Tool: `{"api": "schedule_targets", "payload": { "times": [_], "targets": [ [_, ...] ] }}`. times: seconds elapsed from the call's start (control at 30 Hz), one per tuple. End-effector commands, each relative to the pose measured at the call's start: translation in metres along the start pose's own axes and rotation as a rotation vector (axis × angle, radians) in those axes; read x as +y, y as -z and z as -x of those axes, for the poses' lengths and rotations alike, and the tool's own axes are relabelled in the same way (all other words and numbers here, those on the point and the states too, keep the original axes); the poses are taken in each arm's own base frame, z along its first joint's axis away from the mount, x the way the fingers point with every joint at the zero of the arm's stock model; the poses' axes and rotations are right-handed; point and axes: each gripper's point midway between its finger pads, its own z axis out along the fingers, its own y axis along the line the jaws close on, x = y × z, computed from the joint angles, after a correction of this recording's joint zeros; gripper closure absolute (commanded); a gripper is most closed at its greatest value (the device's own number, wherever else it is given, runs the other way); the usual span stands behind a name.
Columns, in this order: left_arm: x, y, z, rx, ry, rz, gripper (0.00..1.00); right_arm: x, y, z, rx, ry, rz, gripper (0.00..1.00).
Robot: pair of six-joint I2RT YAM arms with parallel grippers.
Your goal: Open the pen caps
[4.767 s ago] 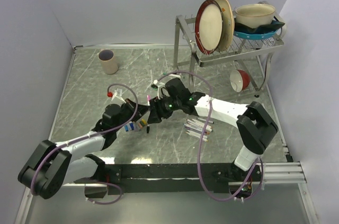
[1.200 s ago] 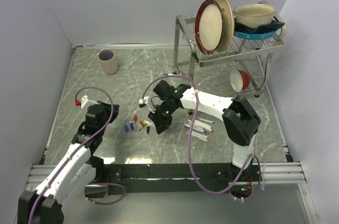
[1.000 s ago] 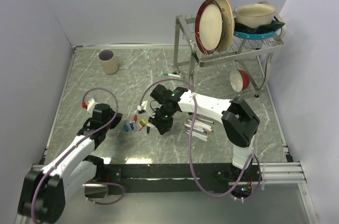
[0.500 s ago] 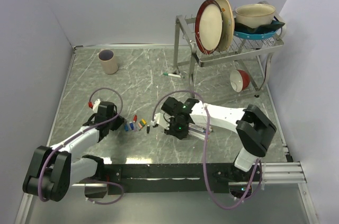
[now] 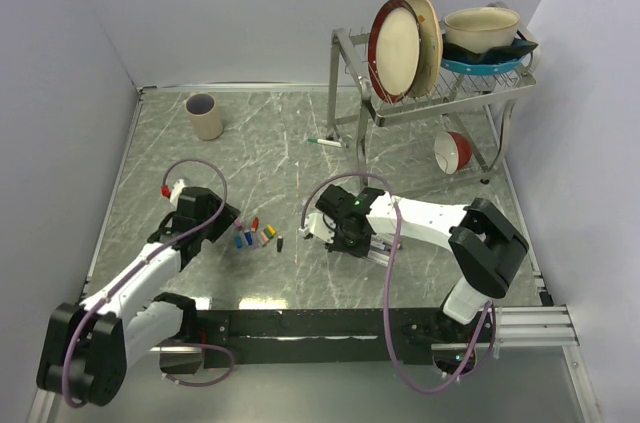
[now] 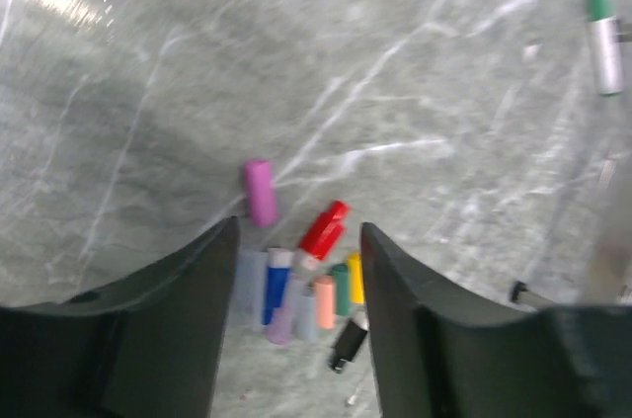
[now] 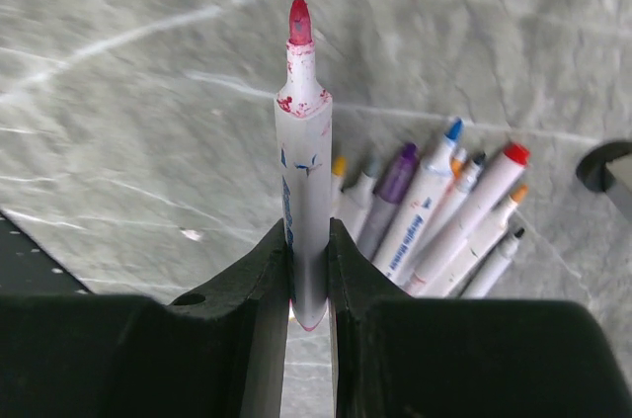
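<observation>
Several loose pen caps (image 5: 255, 235) lie in a cluster on the table, among them a red cap (image 6: 324, 230), a blue cap (image 6: 277, 280), a pink cap (image 6: 261, 193) and a black cap (image 6: 348, 342). My left gripper (image 6: 296, 309) hovers open just above them, empty; the top view shows this left gripper (image 5: 226, 223) at the cluster's left. My right gripper (image 7: 308, 270) is shut on an uncapped white pen (image 7: 304, 191) with a red tip. The right gripper (image 5: 345, 238) hangs beside a pile of uncapped pens (image 5: 376, 244), the same pens (image 7: 434, 220) lying right of its fingers.
A green-capped pen (image 5: 325, 142) lies alone near the dish rack (image 5: 430, 83); it also shows as a pen (image 6: 602, 33) far right. The rack holds plates and bowls, with a red bowl (image 5: 455, 151) below. A mug (image 5: 205, 115) stands at the back left.
My left gripper has opened over the cap cluster. My right arm has carried the red-tipped pen rightward from the caps to the pen pile.
</observation>
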Motion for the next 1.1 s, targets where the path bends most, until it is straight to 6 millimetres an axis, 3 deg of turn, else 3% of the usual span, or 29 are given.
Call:
{"api": "schedule_targets", "payload": {
  "times": [0.0, 0.17, 0.8, 1.07],
  "targets": [
    [-0.024, 0.017, 0.023, -0.064, -0.003, -0.061, 0.39, -0.009, 0.009, -0.001, -0.027, -0.007, -0.049, 0.93],
    [-0.033, 0.025, 0.028, -0.075, -0.015, -0.092, 0.33, -0.005, 0.006, -0.002, -0.018, -0.032, -0.027, 0.93],
    [-0.055, 0.051, 0.042, -0.110, -0.041, -0.177, 0.27, 0.018, -0.003, -0.003, -0.040, -0.075, 0.039, 0.88],
    [-0.057, 0.057, 0.042, -0.121, -0.046, -0.207, 0.23, 0.016, -0.011, -0.007, -0.007, -0.084, 0.024, 0.79]
  ]
}}
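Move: The pink cap lies almost straight below my open left hand, about 4 cm down. From that hand the red cap is 5 cm right and level with it, the blue cap 4 cm back and 3 cm right, the green-capped pen some 25 cm ahead and 25 cm right. My right hand holds the uncapped pink pen; the yellow-tipped pen lies about 5 cm right, neither ahead nor back, and the row's middle 3 cm ahead, 5 cm right, both 2 cm lower. I lift my left hand almost straight up, about 7 cm, away from the pink cap, tilting its fingers up some 10 degrees while they spread wider. My right hand keeps its pinch on the pink pen, holds nearly still at first, then draws back about 2 cm and sinks 1 cm, bringing the pen clear of the yellow-tipped pen on the near side of the row. ##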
